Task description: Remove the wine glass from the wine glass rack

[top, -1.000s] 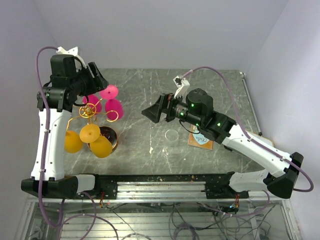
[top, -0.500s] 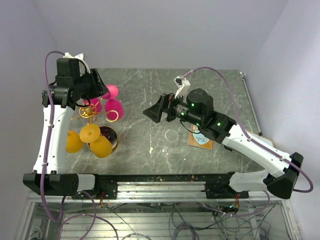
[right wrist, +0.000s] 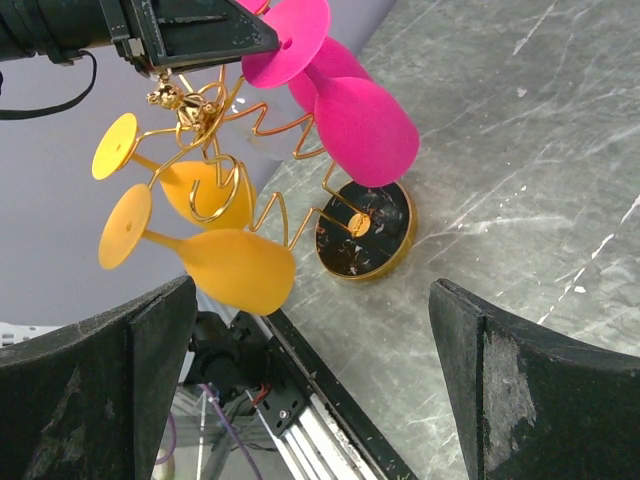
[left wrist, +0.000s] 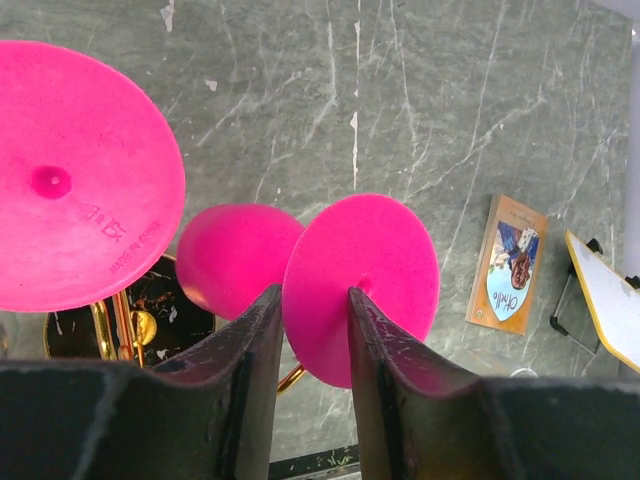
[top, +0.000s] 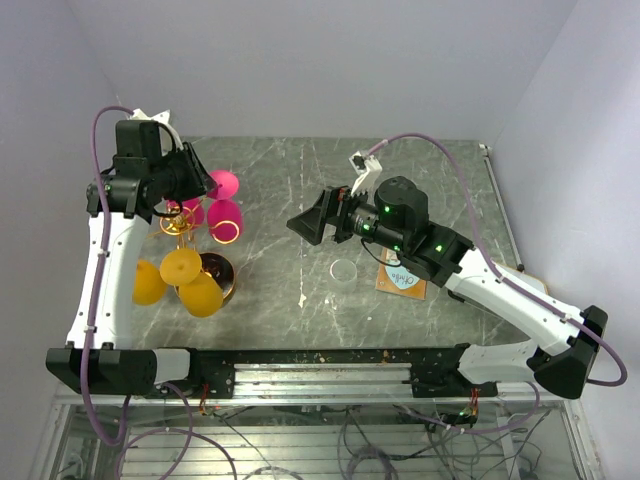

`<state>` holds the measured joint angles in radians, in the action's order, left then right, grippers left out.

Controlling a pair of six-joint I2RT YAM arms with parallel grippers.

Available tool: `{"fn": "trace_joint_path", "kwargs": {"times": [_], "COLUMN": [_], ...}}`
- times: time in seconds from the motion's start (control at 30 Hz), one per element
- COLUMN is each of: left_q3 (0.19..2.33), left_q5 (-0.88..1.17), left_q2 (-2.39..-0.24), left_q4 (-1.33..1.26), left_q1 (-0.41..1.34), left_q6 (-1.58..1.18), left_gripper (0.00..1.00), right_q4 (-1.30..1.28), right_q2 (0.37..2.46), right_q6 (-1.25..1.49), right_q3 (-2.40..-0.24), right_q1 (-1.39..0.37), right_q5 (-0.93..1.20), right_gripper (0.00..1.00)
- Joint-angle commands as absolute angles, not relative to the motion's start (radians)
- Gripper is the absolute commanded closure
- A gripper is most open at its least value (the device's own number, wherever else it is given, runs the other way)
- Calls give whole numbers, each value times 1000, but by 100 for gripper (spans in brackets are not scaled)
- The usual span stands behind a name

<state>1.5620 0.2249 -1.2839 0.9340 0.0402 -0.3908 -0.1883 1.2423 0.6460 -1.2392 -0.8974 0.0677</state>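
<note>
The gold wire wine glass rack (top: 184, 226) stands at the table's left on its round dark base (right wrist: 364, 238). Two pink and two orange glasses hang from it upside down. My left gripper (top: 198, 180) is up at the foot of the right pink wine glass (left wrist: 392, 262). Its jaws stand open at a narrow gap, and that pink foot fills the gap (left wrist: 315, 292). The other pink glass's foot (left wrist: 70, 180) lies to the left. My right gripper (top: 306, 224) hovers wide open over mid-table, facing the rack (right wrist: 215, 115), holding nothing.
The orange glasses (top: 182, 268) hang on the rack's near side, well above the table. A clear ring (top: 343, 271) and a small illustrated card (top: 402, 278) lie on the marble right of centre. White walls close in left, right and back.
My left gripper has shifted slightly right toward the pink glass's foot and its jaws have narrowed. The right arm has stayed in place.
</note>
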Motion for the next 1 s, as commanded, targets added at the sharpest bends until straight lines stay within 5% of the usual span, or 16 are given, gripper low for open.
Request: {"fn": "trace_joint_path", "kwargs": {"times": [0.0,0.5,0.97], "left_q3": [1551,1533,1459], "left_q5": [207,189,214], "left_q2": [-1262,-1196,-1147], "left_q4": [957,959,867], "left_q1": [29,31,-17], "left_q6": [-379,-435,-727], "left_gripper": [63,92,93], "right_q4": [-175,-176,-180], "right_q2": [1216,1237,1242], "right_q6": [634,638,648], "right_q3": [-1238,-1256,-1270], "right_q1": [-893,-892,-893], "right_q5": [68,78,80], "right_gripper": [0,0,0]}}
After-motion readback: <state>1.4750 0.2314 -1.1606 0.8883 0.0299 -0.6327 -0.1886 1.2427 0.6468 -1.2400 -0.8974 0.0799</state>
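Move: The foot of the right-hand pink glass is between my left hand's still-open fingers, its middle about 1 cm ahead, 2 cm right and 1 cm lower. The other pink glass's foot is level with this hand, some 8 cm left. The gold rack hub lies about 6 cm left and 6 cm back, the front yellow glass's foot roughly 7 cm left and 13 cm back. From my right hand the gripped foot is about 6 cm ahead, 16 cm left and slightly lower. I close my left fingers and pinch the rim of the pink glass's foot, easing up about 2 cm as they shut. Then, keeping that pinch, I draw back about 2 cm over the rack and roll the hand roughly 10 degrees, left side down, with a slight counter-clockwise turn, working the stem at its gold hook. ##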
